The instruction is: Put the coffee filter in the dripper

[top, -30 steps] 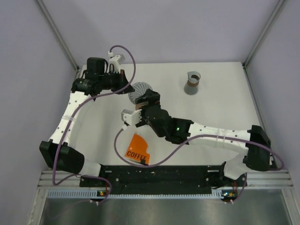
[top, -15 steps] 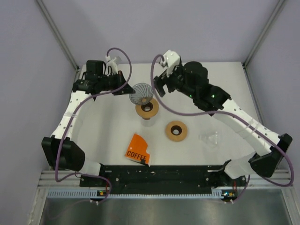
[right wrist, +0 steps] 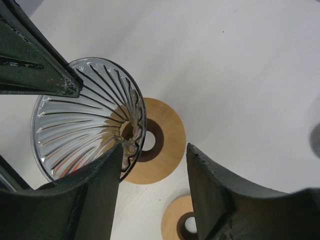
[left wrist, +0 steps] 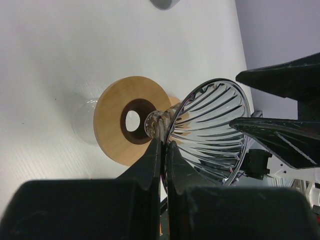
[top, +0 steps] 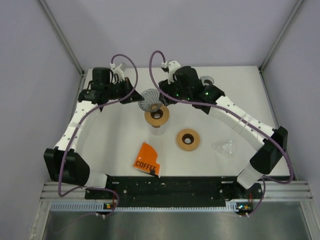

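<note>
The dripper (top: 149, 99), a clear ribbed glass cone, hangs tilted on its side over the back middle of the table. My left gripper (top: 135, 95) is shut on its rim (left wrist: 162, 145), and the cone's tip points at a wooden ring (left wrist: 112, 125). My right gripper (top: 164, 98) stands open just right of the dripper (right wrist: 80, 125). Its left finger (right wrist: 100, 190) is against the glass wall, and the dripper's rim and the ring show in the gap of the right gripper (right wrist: 155, 147). No coffee filter shows in any view.
The wooden ring (top: 157, 116) sits on a clear glass under the dripper. A second wooden ring (top: 188, 140) lies mid-table, with a small clear glass piece (top: 225, 148) to its right. An orange coffee packet (top: 146, 158) lies near the front. A grey cup (top: 207, 80) stands behind the right arm.
The right arm turned its gripper and still sits beside the dripper, its jaws narrower than before. The left gripper kept hold of the dripper and barely moved.
</note>
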Motion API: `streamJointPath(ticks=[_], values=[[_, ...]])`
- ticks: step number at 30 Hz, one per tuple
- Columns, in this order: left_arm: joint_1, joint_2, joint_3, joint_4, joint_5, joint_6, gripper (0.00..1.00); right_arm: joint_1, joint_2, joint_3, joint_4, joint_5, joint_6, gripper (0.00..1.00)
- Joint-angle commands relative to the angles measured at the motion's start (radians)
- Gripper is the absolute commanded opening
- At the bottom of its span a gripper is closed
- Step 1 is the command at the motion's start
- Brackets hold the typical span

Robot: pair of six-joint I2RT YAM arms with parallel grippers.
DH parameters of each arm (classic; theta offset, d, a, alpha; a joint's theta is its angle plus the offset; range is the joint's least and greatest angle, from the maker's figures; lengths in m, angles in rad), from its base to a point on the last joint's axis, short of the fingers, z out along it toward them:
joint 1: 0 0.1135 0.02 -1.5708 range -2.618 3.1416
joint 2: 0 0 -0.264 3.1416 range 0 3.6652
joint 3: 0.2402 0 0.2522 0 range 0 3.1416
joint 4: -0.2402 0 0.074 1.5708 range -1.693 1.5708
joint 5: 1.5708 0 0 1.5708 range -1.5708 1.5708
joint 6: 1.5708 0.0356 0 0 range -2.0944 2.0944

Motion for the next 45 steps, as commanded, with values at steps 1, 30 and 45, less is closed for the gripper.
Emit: streamJointPath(ticks=[1,30,45], values=[[0.000,-0.027,-0.015,0.100,0.020,-0.043,0.00,0.007,0.011,0.028,0.001,-0.023,0.033,0.49],[-0.048,0.013,-0.058,0.109,0.040,-0.071,0.00,-0.004,0.102,0.044,-0.110,0.023,0.050,0.00],[-0.083,-0.067,-0.041,0.105,0.014,-0.048,0.00,-0.004,0.054,0.032,-0.128,0.008,0.058,0.00]])
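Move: My left hand already pinches the coffee filter's rim. The dripper, the wooden ring on the glass carafe, sits about 6 cm to its right, 2 cm back and some 13 cm below; the orange coffee bag lies about 15 cm back, 1 cm right, on the table. For my half-open right hand, the filter's middle is about 5 cm left, level fore and aft, 4 cm below; the dripper is roughly 3 cm left, 1 cm back, 15 cm below, and the spare wooden ring 12 cm right, 5 cm back, on the table. I close my right fingers onto the filter's near rim so that both hands pinch it, and sink with both hands about 4 cm, bringing the spout down to the dripper's hole. After a pause at that height, I ease both hands roughly 1 cm back and to the right, rising slightly at the end and keeping both grips. ##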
